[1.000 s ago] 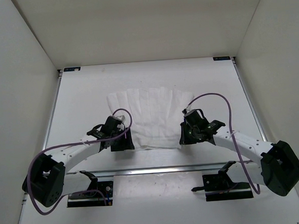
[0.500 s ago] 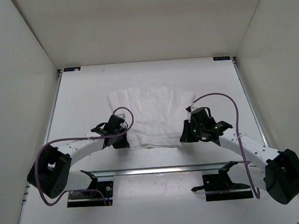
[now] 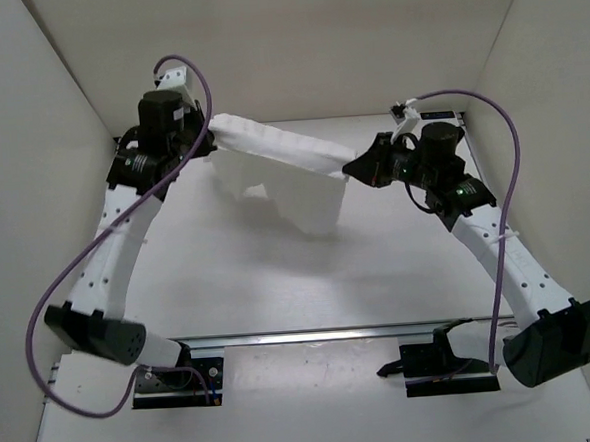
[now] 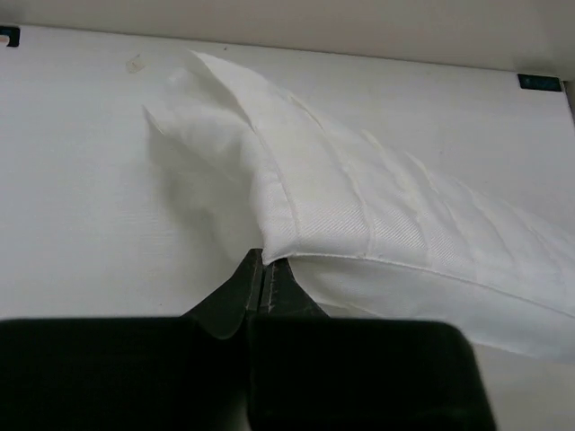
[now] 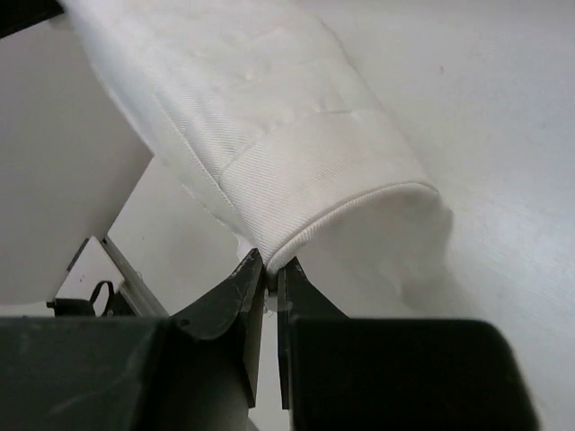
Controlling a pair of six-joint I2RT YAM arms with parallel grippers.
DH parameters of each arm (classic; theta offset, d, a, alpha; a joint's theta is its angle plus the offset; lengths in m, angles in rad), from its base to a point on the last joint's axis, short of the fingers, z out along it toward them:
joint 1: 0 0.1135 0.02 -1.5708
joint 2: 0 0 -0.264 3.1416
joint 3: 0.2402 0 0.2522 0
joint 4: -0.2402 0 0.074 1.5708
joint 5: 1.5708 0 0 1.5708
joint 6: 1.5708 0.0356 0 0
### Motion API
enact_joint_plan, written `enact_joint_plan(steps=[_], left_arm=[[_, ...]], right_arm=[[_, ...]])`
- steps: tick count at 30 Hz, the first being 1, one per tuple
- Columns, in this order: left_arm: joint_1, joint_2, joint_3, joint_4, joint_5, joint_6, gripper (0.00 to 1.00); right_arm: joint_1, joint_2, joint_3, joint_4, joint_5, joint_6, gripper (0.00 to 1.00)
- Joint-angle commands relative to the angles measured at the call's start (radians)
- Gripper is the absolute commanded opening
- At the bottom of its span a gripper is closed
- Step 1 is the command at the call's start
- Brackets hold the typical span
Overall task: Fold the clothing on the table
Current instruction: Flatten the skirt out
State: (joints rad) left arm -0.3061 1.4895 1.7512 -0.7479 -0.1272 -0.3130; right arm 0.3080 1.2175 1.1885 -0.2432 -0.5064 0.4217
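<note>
The white pleated clothing [image 3: 281,162] hangs stretched between my two raised arms over the far half of the table [image 3: 229,285], its lower part drooping down to the surface. My left gripper [image 3: 209,126] is shut on its hemmed corner [image 4: 296,233] at the far left. My right gripper [image 3: 352,169] is shut on the opposite hemmed corner [image 5: 332,193] at the right. In both wrist views the black fingertips [image 4: 262,269] [image 5: 267,274] pinch the fabric edge, and the cloth [image 4: 359,215] runs away from them.
White walls enclose the table on three sides. Metal rails [image 3: 312,333] run along the near edge, with both arm bases [image 3: 175,381] [image 3: 444,362] bolted there. Purple cables [image 3: 69,285] loop off each arm. Black corner brackets [image 3: 439,116] mark the far edge.
The left gripper shut on the near edge of the clothing. Both arms then lifted the near edge up and carried it toward the far side of the table.
</note>
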Motion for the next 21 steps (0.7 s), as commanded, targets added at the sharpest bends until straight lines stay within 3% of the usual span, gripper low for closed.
enact_joint_plan(steps=[1,3,6,12,18,21], left_arm=[[-0.034,-0.098,-0.195,-0.150,-0.049,0.057,0.00],[-0.044,-0.199,-0.353,-0.105,0.013,0.037,0.00],[-0.041,-0.296,-0.386,-0.112,0.072,0.002,0.00],[-0.062,-0.331,-0.110,-0.258,0.103,0.017,0.00],[-0.001,-0.146,-0.105,-0.187,0.173,0.045,0.00],[0.015,-0.011,-0.058,-0.133,0.199,0.048,0.00]], right_arm=[[-0.050,-0.013,-0.137,-0.054,-0.081,0.000,0.00],[-0.046,-0.056,-0.177,-0.088,-0.107,-0.009,0.00],[0.000,-0.137,-0.126,-0.163,-0.086,-0.038,0.00],[0.005,-0.205,0.055,-0.243,-0.098,-0.041,0.00],[-0.036,0.029,0.115,-0.177,-0.185,-0.057,0.00],[-0.037,0.274,0.284,-0.206,-0.172,-0.092,0.00]])
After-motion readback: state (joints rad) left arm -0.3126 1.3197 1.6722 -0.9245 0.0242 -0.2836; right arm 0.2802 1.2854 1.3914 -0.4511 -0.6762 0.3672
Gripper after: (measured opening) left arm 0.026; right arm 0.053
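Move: I hold the skirt's waistband stretched in the air. My left hand pinches one end; the end in my right gripper is about 23 cm to its right, 7 cm farther back and slightly lower. The skirt's middle sags roughly 12 cm right of my left hand, 6 cm back and 10 below. The clear table middle lies about 12 cm back, 13 right and 33 below my left hand, and 5 cm back, 10 left and 31 below my right hand. I flick the skirt: both closed hands whip back towards my bases and down, the left about 11 cm back and 9 down, the right about 7 each way, fingers dipping some 15 degrees. Then I snap both up to slightly above their starting height and begin forward again, the right hand more, easing a little lower while keeping both pinches. ##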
